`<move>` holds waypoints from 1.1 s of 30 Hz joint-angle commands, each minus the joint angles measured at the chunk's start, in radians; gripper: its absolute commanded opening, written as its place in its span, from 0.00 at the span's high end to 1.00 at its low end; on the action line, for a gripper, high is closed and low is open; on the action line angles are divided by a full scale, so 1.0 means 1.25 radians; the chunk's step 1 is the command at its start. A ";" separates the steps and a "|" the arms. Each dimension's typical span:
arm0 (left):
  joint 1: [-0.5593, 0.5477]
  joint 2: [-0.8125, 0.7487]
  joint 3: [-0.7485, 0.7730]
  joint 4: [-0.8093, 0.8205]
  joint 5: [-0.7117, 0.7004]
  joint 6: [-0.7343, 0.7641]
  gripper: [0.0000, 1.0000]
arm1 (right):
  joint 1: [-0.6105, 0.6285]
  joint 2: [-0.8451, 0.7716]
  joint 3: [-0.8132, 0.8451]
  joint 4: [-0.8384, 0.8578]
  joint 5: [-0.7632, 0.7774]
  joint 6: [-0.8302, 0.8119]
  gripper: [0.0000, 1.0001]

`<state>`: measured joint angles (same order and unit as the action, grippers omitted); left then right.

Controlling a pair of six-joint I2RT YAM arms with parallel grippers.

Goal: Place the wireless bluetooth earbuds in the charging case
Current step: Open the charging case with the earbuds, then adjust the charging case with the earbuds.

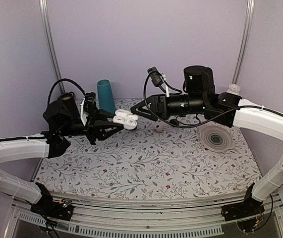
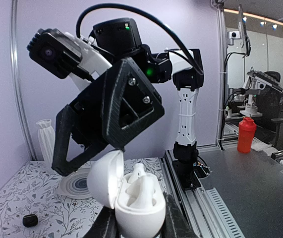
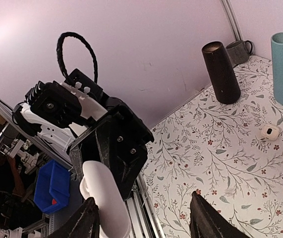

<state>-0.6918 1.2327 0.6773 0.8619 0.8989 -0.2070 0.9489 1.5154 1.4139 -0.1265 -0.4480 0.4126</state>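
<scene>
My left gripper (image 2: 139, 224) is shut on the charging case (image 2: 142, 210), holding it above the table with its lid (image 2: 103, 178) swung open to the left. Two white earbuds sit in the case, one in front (image 2: 150, 191) and one behind (image 2: 138, 172), their tops rising above the rim. In the top view the case (image 1: 125, 119) hangs at the left gripper (image 1: 117, 122), and my right gripper (image 1: 138, 112) is right beside it. In its own view the right gripper (image 3: 146, 219) is open, its left finger (image 3: 88, 222) next to the case lid (image 3: 105, 198), with nothing between the fingers.
A teal cup (image 1: 105, 95) and a dark cup (image 3: 221, 72) stand at the back left. A round white disc with a dark centre (image 1: 217, 138) lies at the right. A small black lump (image 2: 30, 219) and a small white piece (image 3: 269, 131) lie on the flowered cloth.
</scene>
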 commanded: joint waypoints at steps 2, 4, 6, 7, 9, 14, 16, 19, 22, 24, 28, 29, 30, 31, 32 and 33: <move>-0.001 -0.009 -0.008 -0.009 0.037 -0.010 1.00 | -0.011 0.000 0.007 0.017 -0.022 0.029 0.38; -0.001 -0.006 -0.007 -0.014 0.036 -0.013 1.00 | -0.011 -0.003 -0.006 0.041 -0.060 0.022 0.36; 0.000 0.000 -0.004 -0.013 0.042 -0.020 1.00 | -0.011 -0.012 -0.029 0.082 -0.093 0.022 0.29; -0.001 0.002 -0.004 -0.010 0.045 -0.023 1.00 | -0.012 -0.013 -0.035 0.095 -0.108 0.023 0.26; -0.001 0.006 -0.002 -0.007 0.048 -0.029 1.00 | -0.007 -0.010 -0.036 0.104 -0.134 0.022 0.22; -0.002 0.004 -0.003 0.002 0.034 -0.026 1.00 | 0.002 0.003 -0.041 0.098 -0.129 0.021 0.10; -0.004 -0.001 -0.006 0.008 0.017 -0.012 1.00 | 0.001 -0.002 -0.073 0.144 -0.128 0.051 0.06; -0.009 -0.014 -0.022 0.023 -0.042 0.027 1.00 | 0.002 -0.021 -0.142 0.228 -0.098 0.126 0.02; -0.015 -0.025 -0.036 0.054 -0.086 0.073 1.00 | 0.001 -0.060 -0.244 0.344 -0.052 0.187 0.01; -0.021 -0.029 -0.043 0.062 -0.106 0.108 1.00 | 0.003 -0.083 -0.303 0.435 -0.039 0.225 0.01; -0.038 -0.034 -0.059 0.093 -0.153 0.185 1.00 | 0.012 -0.107 -0.380 0.578 -0.021 0.267 0.01; -0.042 -0.033 -0.062 0.097 -0.159 0.204 1.00 | 0.017 -0.106 -0.387 0.595 -0.017 0.269 0.01; -0.045 -0.031 -0.064 0.100 -0.159 0.235 1.00 | 0.021 -0.104 -0.388 0.601 -0.011 0.267 0.01; -0.050 -0.028 -0.068 0.110 -0.158 0.263 1.00 | 0.025 -0.100 -0.389 0.608 -0.007 0.266 0.01; -0.055 -0.028 -0.076 0.125 -0.161 0.292 1.00 | 0.027 -0.095 -0.387 0.615 -0.003 0.266 0.01; -0.062 -0.028 -0.087 0.143 -0.173 0.317 1.00 | 0.027 -0.089 -0.385 0.623 -0.002 0.270 0.01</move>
<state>-0.7353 1.2064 0.6025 0.9424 0.7368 0.0227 0.9665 1.4189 0.9363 0.4942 -0.4873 0.7136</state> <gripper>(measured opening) 0.231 0.989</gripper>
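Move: The charging case, lid already swung open, sits in my left fingers, practically at that hand's grip point. From my right hand it lies about 5 cm to the left, 3 cm back and 2 cm lower. Far below my right hand on the table, some 35 cm down, a small black box stands roughly 27 cm ahead and 5 cm left; the teal cup is about 38 cm ahead and 20 cm left. I spread my right fingers from over half open to fully open beside the raised lid, easing back a little. Then I drop that hand about 7 cm past the case's right-hand end, drawing slightly back and right, and lift it 2 cm again as its wrist rolls. My left hand keeps its grip, staying nearly in place but turning the case some 15 degrees late on, its top tipping back towards me. ##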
